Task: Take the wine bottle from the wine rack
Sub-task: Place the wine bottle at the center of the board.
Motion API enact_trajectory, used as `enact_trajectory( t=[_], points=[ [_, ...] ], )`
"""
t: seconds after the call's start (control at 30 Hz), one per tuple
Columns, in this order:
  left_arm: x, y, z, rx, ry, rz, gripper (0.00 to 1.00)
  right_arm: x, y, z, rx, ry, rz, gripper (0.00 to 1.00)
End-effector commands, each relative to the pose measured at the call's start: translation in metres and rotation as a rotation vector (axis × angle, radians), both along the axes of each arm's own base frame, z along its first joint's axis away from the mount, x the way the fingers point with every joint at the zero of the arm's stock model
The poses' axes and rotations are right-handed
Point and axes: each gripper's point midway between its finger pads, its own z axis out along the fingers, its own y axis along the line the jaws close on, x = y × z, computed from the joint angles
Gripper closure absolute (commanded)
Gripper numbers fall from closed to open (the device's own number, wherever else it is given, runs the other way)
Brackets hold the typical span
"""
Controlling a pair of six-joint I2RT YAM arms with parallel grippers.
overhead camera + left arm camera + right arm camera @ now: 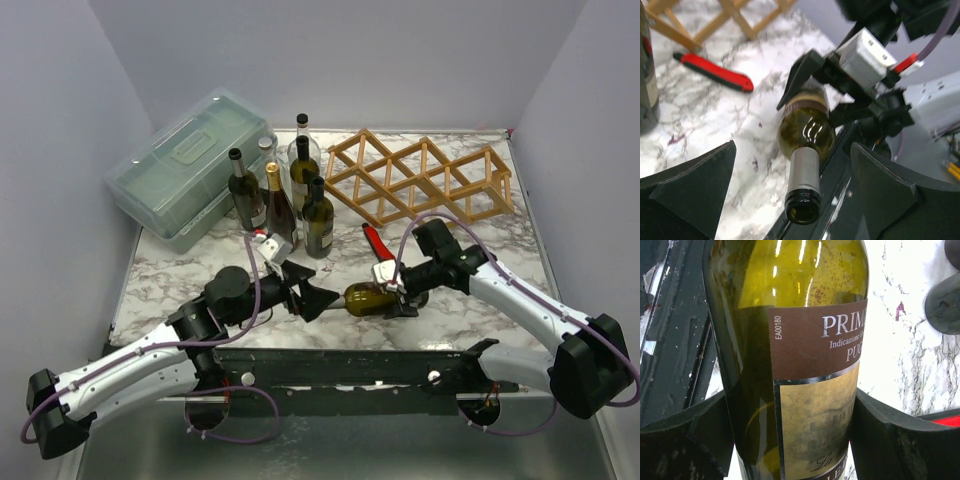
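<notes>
The wooden lattice wine rack (420,180) stands at the back right with no bottle in its cells. My right gripper (400,295) is shut on the labelled body of a green wine bottle (368,298), holding it level and low near the table's front edge. The right wrist view shows its fingers (880,435) pressed on both sides of the bottle (800,340). My left gripper (322,298) is open, with the bottle's neck pointing at it. In the left wrist view the neck (805,175) lies between the spread fingers (695,190), apart from both.
Several upright bottles (285,195) stand at the back middle. A translucent green-grey lidded box (190,170) sits at the back left. A red and black cutter (377,242) lies between rack and bottle, also seen in the left wrist view (715,72). A black rail (350,365) edges the front.
</notes>
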Motion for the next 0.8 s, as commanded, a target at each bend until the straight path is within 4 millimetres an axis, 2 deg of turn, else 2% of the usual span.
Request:
enact_trajectory(
  t=[0.0,0.17,0.27,0.57,0.77],
  points=[
    [0.020,0.017,0.046,-0.211,-0.102,0.154,0.01,0.000,0.010,0.026,0.112,0.012,0.010,1.00],
    [0.022,0.038,0.066,-0.355,-0.166,0.232,0.01,-0.002,0.013,0.029,0.133,0.052,0.003,1.00],
    [0.021,0.047,0.071,-0.449,-0.192,0.256,0.01,-0.001,0.016,0.034,0.151,0.088,-0.013,1.00],
    [0.016,0.059,0.071,-0.569,-0.213,0.263,0.01,0.003,0.025,0.055,0.218,0.211,-0.068,1.00],
    [0.016,0.058,0.069,-0.589,-0.212,0.262,0.01,0.003,0.030,0.063,0.255,0.284,-0.081,1.00]
  ],
)
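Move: The wine bottle is already in the right hand, lying with its neck to the left. The open middle of the board is about 14 cm ahead of the right hand, 15 to its left and 12 below; the red knife lies some 19 ahead and 3 left, the nearest standing bottle roughly 18 ahead and 20 left. From the open left hand, the held bottle's middle is about 16 cm right, 1 ahead and 9 below, and that standing bottle about 19 straight ahead. Keeping its grip round the labelled body, the right hand lifts the wine bottle about 3 cm, mostly late on, and shifts it slightly left while the wrist rolls some 15 degrees, bringing the neck up and swinging it forward, clockwise. The empty left hand, fingers staying wide open, draws off up and to the left by about 5 cm each way, away from the bottle's body, its fingertips tipping up some 30 degrees and turning a little forward. ##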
